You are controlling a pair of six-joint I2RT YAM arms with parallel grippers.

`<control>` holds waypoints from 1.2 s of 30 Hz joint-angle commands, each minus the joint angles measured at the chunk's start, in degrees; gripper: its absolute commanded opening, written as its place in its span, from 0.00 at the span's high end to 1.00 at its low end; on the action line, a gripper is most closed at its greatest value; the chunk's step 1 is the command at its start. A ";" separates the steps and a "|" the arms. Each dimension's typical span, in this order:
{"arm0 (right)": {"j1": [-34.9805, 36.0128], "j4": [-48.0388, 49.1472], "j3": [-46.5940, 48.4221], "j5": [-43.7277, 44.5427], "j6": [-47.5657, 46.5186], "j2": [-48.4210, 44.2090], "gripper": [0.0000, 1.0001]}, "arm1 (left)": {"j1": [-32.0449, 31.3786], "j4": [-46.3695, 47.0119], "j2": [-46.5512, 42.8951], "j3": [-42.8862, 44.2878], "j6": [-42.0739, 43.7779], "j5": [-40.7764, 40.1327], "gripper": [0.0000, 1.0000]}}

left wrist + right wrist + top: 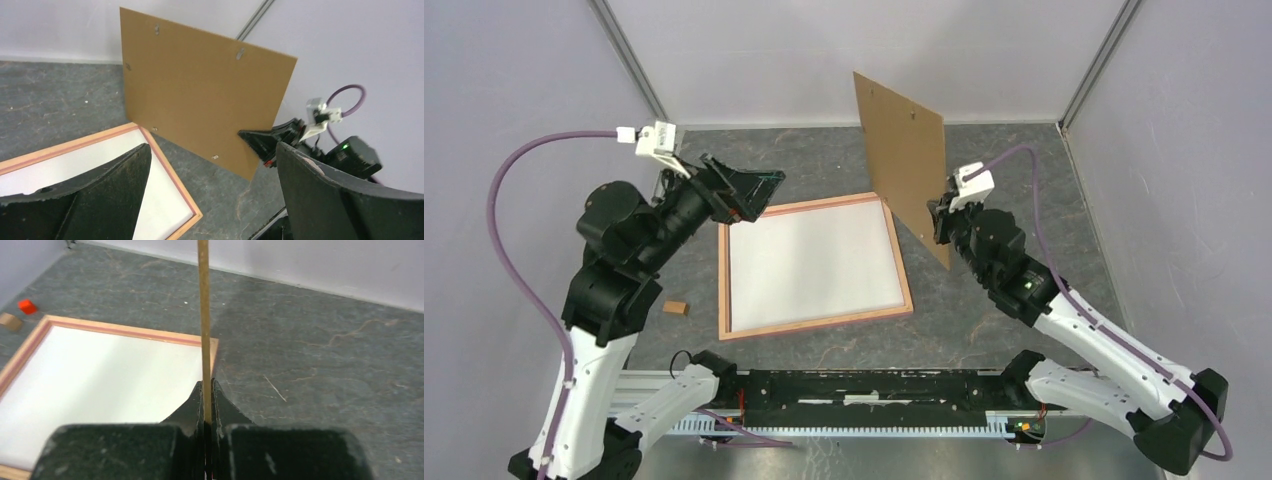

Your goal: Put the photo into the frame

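The salmon-pink frame (pixel 819 323) lies flat on the table with a plain white sheet (pixel 814 262) filling it. No landscape print shows in any view. My right gripper (pixel 939 215) is shut on the right edge of the brown backing board (pixel 902 150) and holds it upright in the air beside the frame's right rail. The right wrist view shows the board edge-on (pixel 202 305), pinched between the gripper's fingers (pixel 206 385), over the frame's corner (pixel 125 331). My left gripper (pixel 759 190) is open and empty above the frame's far left corner; its view faces the board (pixel 200 95).
A small brown block (pixel 676 308) lies left of the frame, and a small red block (pixel 27 306) lies near it. Grey walls close in the table on three sides. The arm-base rail (pixel 864 395) runs along the near edge.
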 commanded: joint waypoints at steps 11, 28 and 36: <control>-33.17 6.24 10.70 -65.23 34.04 8.30 1.00 | 0.23 8.08 6.55 -3.58 8.94 -7.62 0.01; -25.90 27.90 3.25 -78.15 54.33 31.47 1.00 | 0.54 13.76 0.50 -16.33 18.02 -20.18 0.00; -20.80 27.08 6.79 -77.37 54.96 39.99 1.00 | 0.51 14.15 0.13 -16.88 16.94 -18.07 0.00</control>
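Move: Some 24 cm to the right hand's left, level with it and about 27 cm below, lies the middle of the frame with its white sheet; this hand still pinches the brown backing board, held upright. From the frame's middle, the red cube is about 26 cm left and 11 cm farther out, the wooden block roughly 28 cm left and 9 cm nearer. From the empty left hand, the frame's middle is about 8 cm ahead, 6 cm right and 45 cm below. Keeping its pinch on the board, the right hand lifts briefly forward, up and rightward by some 4 cm, then sweeps about 13 cm left and 16 cm down towards the frame, tipping its fingers down and rolling and turning counter-clockwise to lay the board over. The open left hand goes about 8 cm forward, then down some 10 cm and a little left, turning slightly counter-clockwise. ##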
